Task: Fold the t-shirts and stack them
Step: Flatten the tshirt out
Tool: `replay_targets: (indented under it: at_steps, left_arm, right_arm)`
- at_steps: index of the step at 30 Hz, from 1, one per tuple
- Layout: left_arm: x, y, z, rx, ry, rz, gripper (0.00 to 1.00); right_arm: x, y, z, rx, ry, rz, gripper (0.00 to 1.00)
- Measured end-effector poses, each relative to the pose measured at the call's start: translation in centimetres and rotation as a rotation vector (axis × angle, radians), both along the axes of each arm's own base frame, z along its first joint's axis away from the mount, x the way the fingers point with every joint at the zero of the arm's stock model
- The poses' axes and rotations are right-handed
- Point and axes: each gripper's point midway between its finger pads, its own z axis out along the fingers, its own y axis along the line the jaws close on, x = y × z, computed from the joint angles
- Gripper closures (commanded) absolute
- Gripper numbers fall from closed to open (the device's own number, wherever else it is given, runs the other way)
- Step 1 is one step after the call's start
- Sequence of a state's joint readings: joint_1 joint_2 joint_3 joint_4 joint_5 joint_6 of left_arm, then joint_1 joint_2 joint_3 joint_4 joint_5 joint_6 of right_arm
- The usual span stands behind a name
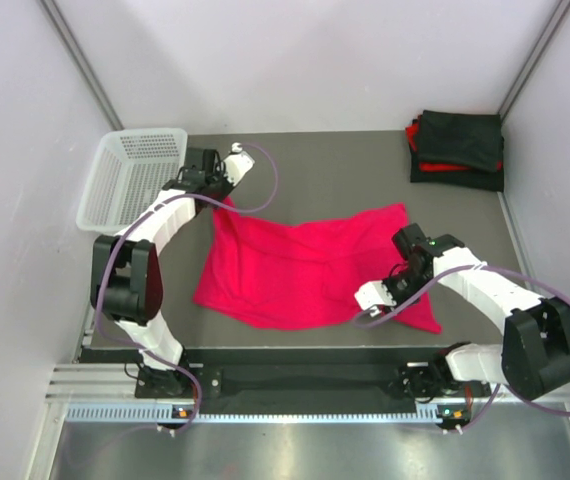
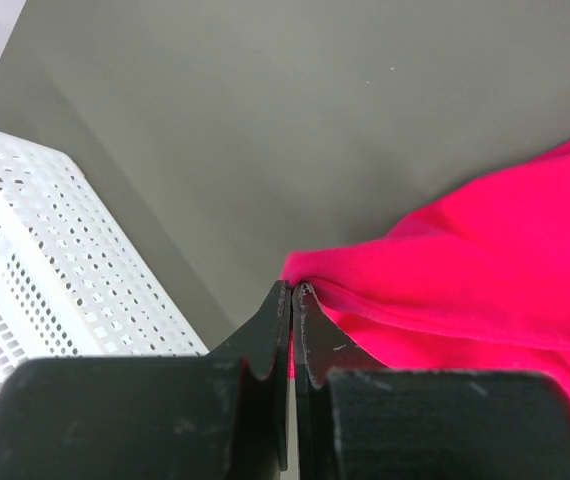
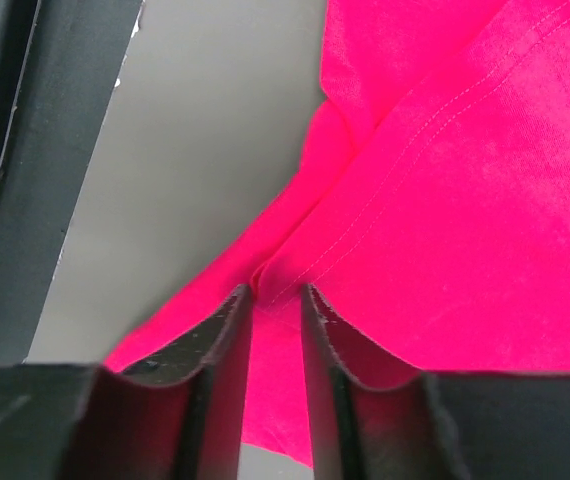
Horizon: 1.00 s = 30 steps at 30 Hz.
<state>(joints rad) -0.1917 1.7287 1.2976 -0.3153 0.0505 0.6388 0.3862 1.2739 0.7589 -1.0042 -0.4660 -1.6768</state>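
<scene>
A bright red t-shirt (image 1: pixel 305 265) lies spread and rumpled across the middle of the grey table. My left gripper (image 1: pixel 227 203) is at its far left corner, next to the basket. In the left wrist view the gripper (image 2: pixel 294 285) is shut, and an edge of the red cloth (image 2: pixel 485 260) is pinched at its tips. My right gripper (image 1: pixel 365 303) is low over the shirt's near right part. In the right wrist view its jaws (image 3: pixel 277 290) stand apart, straddling a small raised fold of the red cloth (image 3: pixel 465 200). Folded black t-shirts (image 1: pixel 457 150), with some red showing, are stacked at the far right corner.
A white mesh basket (image 1: pixel 130 175) stands at the far left, close beside the left gripper, and its wall (image 2: pixel 55 270) fills the left of the left wrist view. The black base rail (image 3: pixel 35 150) runs along the near edge. Grey walls enclose the table.
</scene>
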Motion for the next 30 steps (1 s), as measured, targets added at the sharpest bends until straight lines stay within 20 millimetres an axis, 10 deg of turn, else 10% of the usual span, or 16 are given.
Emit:
replay_targets:
  at_steps: [7, 13, 19, 22, 26, 30]
  left_arm:
    - [0.0, 0.0, -0.6, 0.003, 0.012, 0.0, 1.0]
    - [0.1, 0.2, -0.6, 0.012, 0.009, 0.008, 0.99]
    - [0.4, 1.1, -0.3, 0.065, -0.008, 0.027, 0.97]
    - [0.4, 1.2, -0.3, 0.072, -0.008, 0.023, 0.7]
    - [0.3, 0.9, -0.4, 0.049, -0.001, 0.027, 0.45]
    - [1.1, 0.8, 0.0, 0.04, 0.019, 0.045, 0.43]
  right_arm:
    - [0.5, 0.1, 0.0, 0.003, -0.009, -0.033, 1.0]
    - [2.1, 0.2, 1.2, 0.019, -0.033, -0.115, 1.0]
    - [13.8, 0.5, 11.5, 0.192, -0.278, -0.471, 1.0]
    - [20.2, -0.2, 17.1, 0.291, -0.4, -0.651, 1.0]
    - [23.2, -0.9, 16.8, 0.305, -0.392, -0.791, 1.0]
    - [23.4, -0.4, 13.6, 0.263, -0.283, -0.882, 1.0]
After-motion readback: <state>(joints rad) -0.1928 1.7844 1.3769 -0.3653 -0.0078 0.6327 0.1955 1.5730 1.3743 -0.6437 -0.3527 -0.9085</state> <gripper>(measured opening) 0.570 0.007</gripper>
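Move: The left hand still pinches the t-shirt's far left corner, right at its fingertips; the white basket stands some 22 cm to its left and about 4 cm farther out. The right hand's half-open fingers are down at a near-edge fold of the t-shirt, about 1 cm below them. From there the shirt's far right corner lies roughly 27 cm ahead and 1 cm right, a loose sleeve end about 9 cm right and 5 cm back, and the black-and-red stack some 42 cm ahead and 14 cm right. The right hand shuts on the near-edge fold of the t-shirt and, with it pinched, sweeps quickly forward some 23 cm and up about 18 cm towards the shirt's far right corner, turning clockwise by roughly 50 degrees, then sinks again by about 4 cm. The left hand stays almost in place at the far left corner and, late on, opens its fingers to about half to let that corner go. ##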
